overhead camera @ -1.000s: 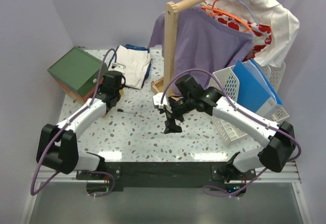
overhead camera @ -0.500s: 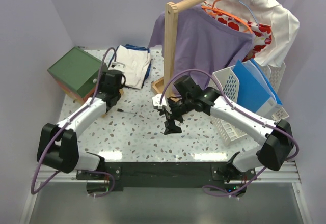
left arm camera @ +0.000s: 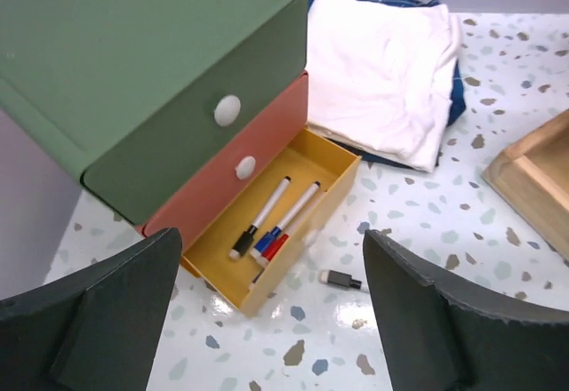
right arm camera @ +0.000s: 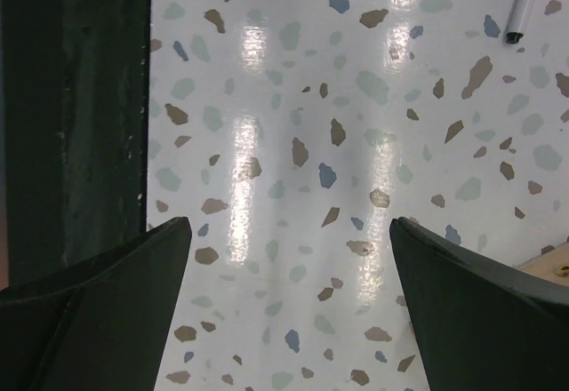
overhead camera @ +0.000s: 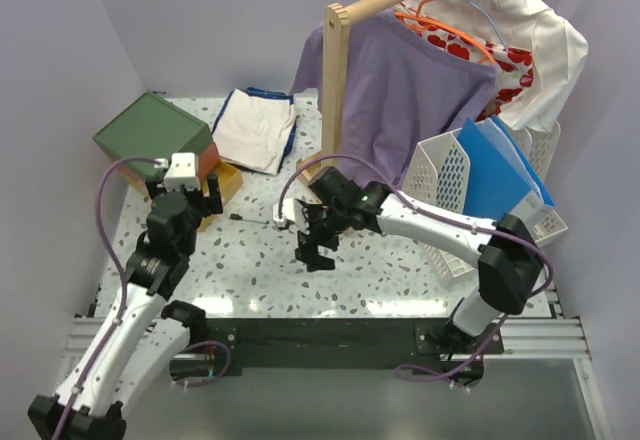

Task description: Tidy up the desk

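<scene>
The speckled white desk (overhead camera: 250, 270) carries a green-topped drawer box (overhead camera: 150, 138); its yellow bottom drawer (left arm camera: 329, 164) stands pulled out. Three markers (left arm camera: 271, 222) lie inside the drawer. My left gripper (overhead camera: 184, 188) hovers just in front of that drawer, open and empty (left arm camera: 271, 240). A thin white pen-like thing with a black end (overhead camera: 250, 220) lies on the desk right of the drawer (left arm camera: 342, 279). My right gripper (overhead camera: 312, 256) hangs open over bare desk (right arm camera: 289, 222) near the black front rail (right arm camera: 71, 115). The pen-like thing (right arm camera: 520, 4) lies beyond it.
Folded white cloth on a blue one (overhead camera: 255, 130) lies at the back. A wooden clothes rack (overhead camera: 337, 90) with a purple shirt (overhead camera: 410, 70) stands behind the right arm. A white basket (overhead camera: 450, 210) with blue folders (overhead camera: 500, 175) stands on the right.
My left arm has drawn back from the drawer box toward the near edge and its jaws have opened wide. The right gripper has shifted left and nearer, still open.
</scene>
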Robot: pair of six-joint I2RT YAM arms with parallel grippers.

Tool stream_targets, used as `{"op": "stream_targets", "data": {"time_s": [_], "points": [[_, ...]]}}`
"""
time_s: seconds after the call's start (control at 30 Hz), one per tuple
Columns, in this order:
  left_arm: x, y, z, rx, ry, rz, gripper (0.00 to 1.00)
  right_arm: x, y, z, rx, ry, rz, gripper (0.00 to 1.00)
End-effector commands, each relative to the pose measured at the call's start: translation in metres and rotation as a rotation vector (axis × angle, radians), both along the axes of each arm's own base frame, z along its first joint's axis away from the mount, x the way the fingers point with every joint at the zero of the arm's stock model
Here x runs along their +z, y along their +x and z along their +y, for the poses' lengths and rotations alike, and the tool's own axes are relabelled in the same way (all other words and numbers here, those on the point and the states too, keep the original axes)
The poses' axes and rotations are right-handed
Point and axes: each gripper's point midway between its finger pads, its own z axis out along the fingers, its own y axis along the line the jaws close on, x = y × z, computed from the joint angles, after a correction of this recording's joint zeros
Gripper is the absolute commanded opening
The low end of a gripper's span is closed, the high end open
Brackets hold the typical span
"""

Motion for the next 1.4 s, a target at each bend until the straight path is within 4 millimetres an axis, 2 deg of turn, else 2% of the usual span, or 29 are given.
{"op": "stream_targets", "data": {"time_s": [0.0, 0.03, 0.07, 0.1, 0.13, 0.17, 0.2, 0.37, 0.43, 0.47, 0.53, 0.57, 0.6, 0.67, 0.73, 0.93, 1.17, 1.2, 1.27, 1.3, 1.37], "points": [[-0.01, -0.021, -0.008, -0.028, -0.168, -0.053, 0.9, 0.003, 0.043, 0.042, -0.238, -0.002, -0.1, 0.99], [0.0, -0.026, -0.006, -0.026, -0.184, -0.099, 0.9, -0.012, 0.05, 0.046, -0.269, -0.039, -0.095, 0.99], [0.007, -0.029, -0.001, -0.004, -0.186, -0.123, 0.91, -0.006, 0.058, 0.059, -0.294, -0.021, -0.1, 0.99], [0.011, -0.031, 0.004, 0.015, -0.186, -0.149, 0.91, -0.008, 0.062, 0.066, -0.344, -0.023, -0.075, 0.99], [0.017, -0.035, 0.008, 0.029, -0.187, -0.179, 0.92, -0.026, 0.066, 0.072, -0.369, -0.06, -0.053, 0.99], [0.02, -0.037, 0.011, 0.043, -0.19, -0.193, 0.92, -0.017, 0.075, 0.083, -0.396, -0.038, -0.063, 0.99], [0.021, -0.039, 0.014, 0.057, -0.192, -0.198, 0.92, -0.018, 0.079, 0.089, -0.431, -0.038, -0.043, 0.99], [0.032, -0.05, 0.021, 0.082, -0.222, -0.252, 0.92, -0.041, 0.109, 0.118, -0.546, -0.052, -0.042, 0.99], [0.038, -0.055, 0.024, 0.088, -0.233, -0.282, 0.92, -0.044, 0.116, 0.123, -0.578, -0.055, -0.042, 0.99], [0.039, -0.056, 0.024, 0.086, -0.236, -0.289, 0.92, -0.039, 0.121, 0.129, -0.587, -0.041, -0.051, 0.99], [0.041, -0.058, 0.025, 0.086, -0.242, -0.303, 0.92, -0.047, 0.127, 0.131, -0.611, -0.056, -0.061, 0.95], [0.043, -0.059, 0.025, 0.084, -0.244, -0.308, 0.92, -0.044, 0.132, 0.135, -0.616, -0.043, -0.07, 0.93], [0.043, -0.059, 0.025, 0.084, -0.246, -0.311, 0.92, -0.052, 0.134, 0.136, -0.616, -0.057, -0.073, 0.91], [0.044, -0.06, 0.025, 0.082, -0.247, -0.315, 0.92, -0.053, 0.137, 0.141, -0.613, -0.057, -0.08, 0.8], [0.046, -0.061, 0.026, 0.083, -0.249, -0.321, 0.92, -0.065, 0.138, 0.141, -0.612, -0.082, -0.073, 0.73], [0.047, -0.062, 0.025, 0.078, -0.253, -0.331, 0.92, -0.085, 0.135, 0.145, -0.587, -0.118, -0.05, 0.56], [0.047, -0.062, 0.024, 0.073, -0.253, -0.332, 0.91, -0.098, 0.139, 0.144, -0.589, -0.15, -0.069, 0.38], [0.048, -0.062, 0.024, 0.073, -0.255, -0.333, 0.91, -0.1, 0.141, 0.142, -0.595, -0.158, -0.081, 0.31], [0.048, -0.062, 0.025, 0.073, -0.255, -0.333, 0.91, -0.107, 0.14, 0.138, -0.594, -0.185, -0.085, 0.25], [0.049, -0.063, 0.025, 0.074, -0.256, -0.338, 0.91, -0.109, 0.14, 0.136, -0.594, -0.195, -0.091, 0.16], [0.05, -0.064, 0.025, 0.076, -0.258, -0.342, 0.91, -0.116, 0.138, 0.129, -0.589, -0.225, -0.093, 0.1]]}}
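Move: The white-barrelled marker with the black cap lies about 15 cm ahead of the right hand, 17 cm to its left and 11 cm below. The open yellow drawer is some 9 cm farther out than the marker and 11 cm to its left. The wooden rack's base is about 26 cm ahead of the right hand and 16 cm to its right, also below. From the left hand the marker is roughly 9 cm ahead, 12 cm right, 20 cm down. Swing the open right gripper forward and left by about 14 cm each way, sinking some 10 cm and turning clockwise about 35 degrees until it straddles the marker near the end away from the cap; close the fingers onto the barrel. Meanwhile draw the open left gripper back from the drawer and up, tilting its fingers upward. ##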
